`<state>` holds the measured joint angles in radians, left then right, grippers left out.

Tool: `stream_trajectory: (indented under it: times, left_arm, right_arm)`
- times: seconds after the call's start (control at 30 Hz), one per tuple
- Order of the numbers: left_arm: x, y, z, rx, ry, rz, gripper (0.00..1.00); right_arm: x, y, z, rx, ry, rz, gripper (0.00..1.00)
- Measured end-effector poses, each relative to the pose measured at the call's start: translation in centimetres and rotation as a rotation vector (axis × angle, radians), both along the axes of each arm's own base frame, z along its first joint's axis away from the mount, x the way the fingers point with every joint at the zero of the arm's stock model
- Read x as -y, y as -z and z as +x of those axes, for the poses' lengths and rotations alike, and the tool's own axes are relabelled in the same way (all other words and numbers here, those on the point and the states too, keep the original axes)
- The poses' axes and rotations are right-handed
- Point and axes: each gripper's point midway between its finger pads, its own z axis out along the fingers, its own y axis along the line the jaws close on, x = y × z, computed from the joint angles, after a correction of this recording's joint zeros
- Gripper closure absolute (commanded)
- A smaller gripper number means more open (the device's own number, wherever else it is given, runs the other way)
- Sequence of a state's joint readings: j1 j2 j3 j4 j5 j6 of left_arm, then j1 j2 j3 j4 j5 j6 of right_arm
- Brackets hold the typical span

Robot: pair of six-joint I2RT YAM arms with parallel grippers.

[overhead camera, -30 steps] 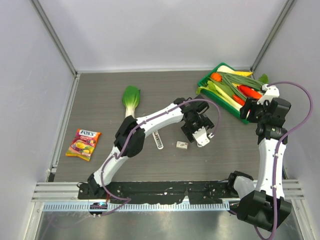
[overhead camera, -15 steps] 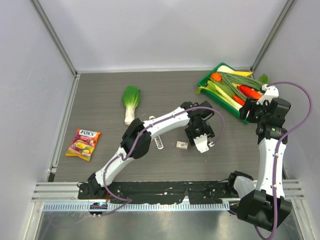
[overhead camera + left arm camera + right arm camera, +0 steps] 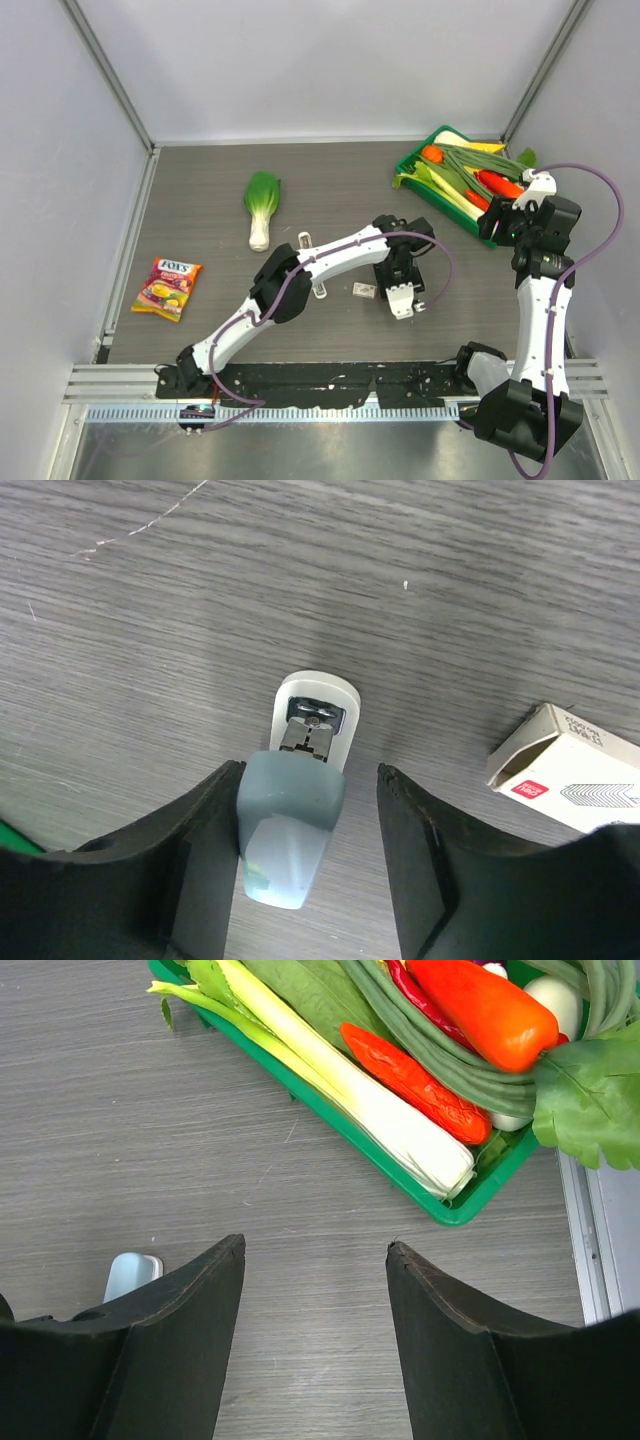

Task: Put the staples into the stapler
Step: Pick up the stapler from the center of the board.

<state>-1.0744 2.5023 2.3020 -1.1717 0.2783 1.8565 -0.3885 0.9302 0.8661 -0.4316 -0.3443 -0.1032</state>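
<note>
The stapler (image 3: 317, 280), blue-grey and white, lies on the table right of the staples (image 3: 364, 291), a small box. In the left wrist view this box (image 3: 565, 780) shows a red mark and an open flap at the right. My left gripper (image 3: 402, 300) is just right of the box, low over the table. Its jaws (image 3: 310, 775) are open around the stapler. The left finger touches the stapler and the right finger stands apart. A white rounded end with a metal part (image 3: 315, 712) shows beyond the stapler's blue-grey top. My right gripper (image 3: 315, 1245) is open and empty.
A green tray (image 3: 470, 1205) of vegetables sits at the back right, just beyond my right gripper (image 3: 497, 222). The stapler's end (image 3: 132, 1275) shows at the left of the right wrist view. A bok choy (image 3: 262, 200) and a candy bag (image 3: 167, 288) lie on the left.
My left gripper has moved nearer and down over the stapler, and its jaws have narrowed. The right arm has hardly moved.
</note>
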Motion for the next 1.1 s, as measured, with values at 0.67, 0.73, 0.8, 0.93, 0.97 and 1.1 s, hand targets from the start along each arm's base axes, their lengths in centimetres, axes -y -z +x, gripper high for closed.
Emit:
stream_trajectory:
  times: [0.67, 0.73, 0.8, 0.93, 0.97, 1.1]
  left_arm:
    - [0.6, -0.9, 1.9, 0.094, -0.015, -0.017, 0.62]
    - [0.6, -0.9, 2.0, 0.098, -0.015, -0.016, 0.65]
    - [0.6, -0.9, 2.0, 0.1, -0.016, -0.015, 0.67]
    - [0.5, -1.0, 2.1, 0.103, -0.025, -0.013, 0.68]
    - [0.6, -1.0, 2.1, 0.103, -0.032, -0.014, 0.65]
    - [0.9, -1.1, 2.5, 0.108, -0.076, -0.031, 0.66]
  right_arm:
    - [-0.1, 0.2, 0.1, -0.006, -0.008, 0.007, 0.37]
    - [-0.2, 0.2, 0.1, -0.006, -0.009, 0.008, 0.37]
    - [-0.2, 0.2, 0.1, -0.006, -0.009, 0.008, 0.38]
    - [-0.2, 0.2, 0.0, -0.006, -0.012, 0.01, 0.37]
    - [-0.3, 0.2, 0.0, -0.006, -0.013, 0.011, 0.38]
    - [-0.5, 0.3, 0.1, -0.009, -0.025, 0.018, 0.38]
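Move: The stapler already sits between the left hand's open fingertips, its middle roughly 2 cm ahead, 1 cm to the right and 1 cm lower. From that hand the staples box lies about 7 cm left and 2 cm back, the white stapler some 19 cm left and 3 cm ahead, the green basket around 22 cm ahead and 16 cm right. From the idle right hand the stapler is about 25 cm left, 5 cm back and 19 cm below. Forward along the stapler by about 2.5 cm goes the left hand, rising roughly 1 cm and easing slightly right as its down-pointing fingertips tilt forward some 5 degrees. The half-open fingers close until they pinch the blue lid from both sides and stop on it, grip effort climbing well above its free-travel level. ##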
